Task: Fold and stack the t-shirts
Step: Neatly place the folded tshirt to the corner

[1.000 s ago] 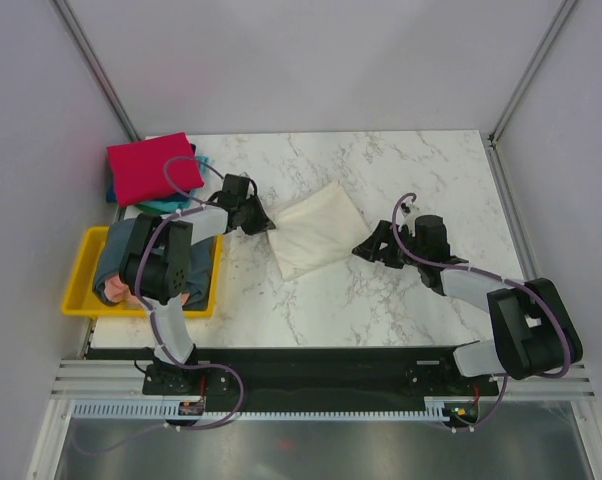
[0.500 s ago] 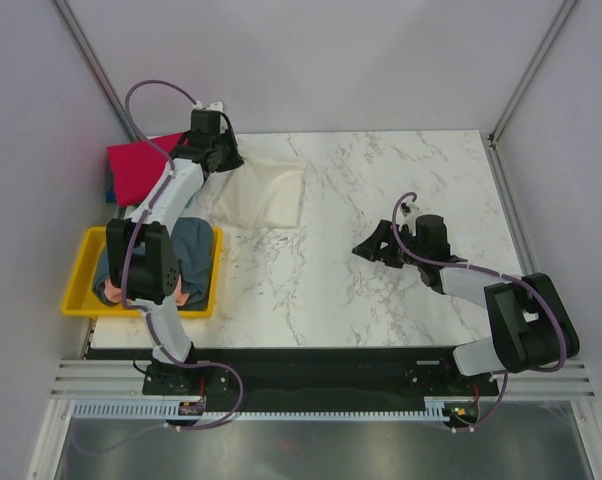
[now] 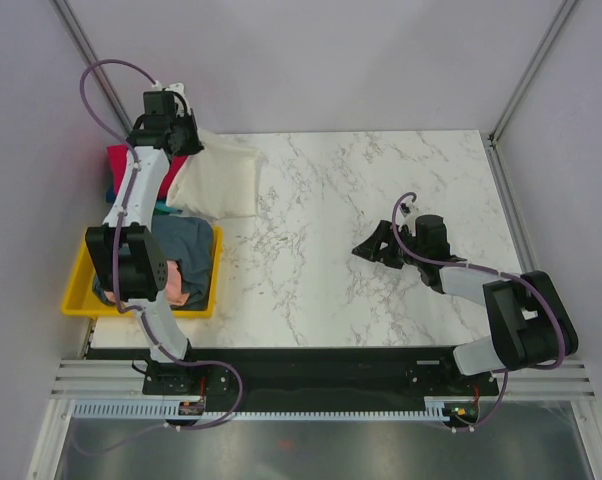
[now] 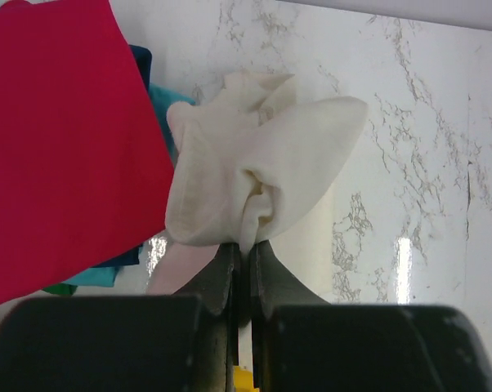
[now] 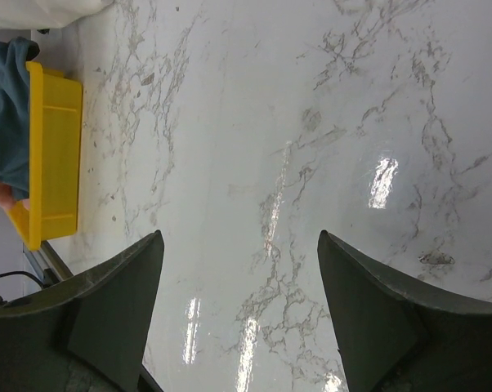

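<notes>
My left gripper (image 3: 184,143) is shut on a bunched edge of the cream-white t-shirt (image 3: 221,178) at the far left of the table. In the left wrist view the closed gripper (image 4: 246,245) pinches the cream cloth (image 4: 262,171), which hangs beside and partly over the folded red t-shirt (image 4: 66,147). A teal t-shirt (image 4: 95,276) peeks out under the red one. The slate grey-blue t-shirt (image 3: 189,245) and a salmon pink t-shirt (image 3: 177,290) lie in the yellow tray. My right gripper (image 3: 366,250) stands open and holds nothing, low over bare marble (image 5: 239,245).
The yellow tray (image 3: 77,300) sits at the near left edge, also in the right wrist view (image 5: 54,155). Grey walls and metal corner posts (image 3: 96,70) close the table at the back. The left arm (image 3: 131,195) stretches over the tray and the stack.
My left arm has swung the cream-white t-shirt from the middle of the table to the far left, against the red one. The right arm has not moved.
</notes>
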Controlling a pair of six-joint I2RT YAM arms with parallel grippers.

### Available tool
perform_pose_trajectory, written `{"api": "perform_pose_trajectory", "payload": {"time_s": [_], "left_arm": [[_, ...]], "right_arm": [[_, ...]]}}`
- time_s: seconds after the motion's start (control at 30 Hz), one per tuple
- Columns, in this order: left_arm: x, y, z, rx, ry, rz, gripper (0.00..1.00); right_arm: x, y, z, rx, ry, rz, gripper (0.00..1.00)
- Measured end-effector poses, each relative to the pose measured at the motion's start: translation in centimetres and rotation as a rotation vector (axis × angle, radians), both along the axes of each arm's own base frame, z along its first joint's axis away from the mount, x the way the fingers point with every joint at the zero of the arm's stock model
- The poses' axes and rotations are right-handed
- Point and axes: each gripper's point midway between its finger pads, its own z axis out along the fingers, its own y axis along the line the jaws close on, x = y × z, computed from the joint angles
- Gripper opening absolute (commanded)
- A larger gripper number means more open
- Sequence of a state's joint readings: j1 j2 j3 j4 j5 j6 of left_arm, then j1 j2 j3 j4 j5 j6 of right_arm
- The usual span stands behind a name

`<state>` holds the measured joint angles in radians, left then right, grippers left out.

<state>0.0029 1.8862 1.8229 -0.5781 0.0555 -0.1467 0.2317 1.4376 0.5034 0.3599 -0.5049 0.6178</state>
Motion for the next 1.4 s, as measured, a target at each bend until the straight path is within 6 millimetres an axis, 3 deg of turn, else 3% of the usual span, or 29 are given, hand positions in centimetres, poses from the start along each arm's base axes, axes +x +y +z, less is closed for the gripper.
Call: {"api": "perform_pose_trajectory", "payload": {"time_s": [0.3, 0.57, 0.77, 0.93, 1.4], "left_arm": [[0.3, 4.4, 3.0, 0.003, -0.055, 0.033, 0.02], [-1.0, 3.9, 4.6, -0.026, -0.064, -0.022, 0.02], [-1.9, 3.5, 10.0, -0.027, -0.164, -0.068, 0.02], [-2.4, 4.2, 12.9, -0.014, -0.226, -0.060, 0.02], [-3.0, 5.5, 13.6, -0.010, -0.226, -0.033, 0.02]], "right_arm": [[-0.2, 0.0, -0.4, 0.011, 0.020, 0.006, 0.83], [-0.2, 0.1, -0.4, 0.013, 0.022, 0.008, 0.83], [-0.1, 0.1, -0.3, 0.015, 0.022, 0.006, 0.82], [-0.1, 0.1, -0.3, 0.018, 0.024, 0.004, 0.82], [-0.1, 0.1, -0.2, 0.026, 0.026, -0.001, 0.82]]}}
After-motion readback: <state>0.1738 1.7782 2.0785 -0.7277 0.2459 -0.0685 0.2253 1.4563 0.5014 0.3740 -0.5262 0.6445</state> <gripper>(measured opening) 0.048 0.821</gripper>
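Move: The left hand holds the white t-shirt, bunched, beside the stack topped by the red shirt. That stack's middle lies about 7 cm ahead, 9 cm to the left and some 19 cm below the hand. The yellow tray with the grey cloth sits about 25 cm back and 8 cm left, equally low. From the idle right hand the red stack is roughly 29 cm ahead, 43 cm left and 3 cm lower. Leftward and slightly up at first, about 5 cm across, the left hand then mainly climbs beside the red stack, ending nearly 14 cm higher and drawn back about 3 cm. The wrist tips the fingers up by about 13 degrees on the way, and the shut fingers keep their pinch on the white t-shirt, which hangs below them. ##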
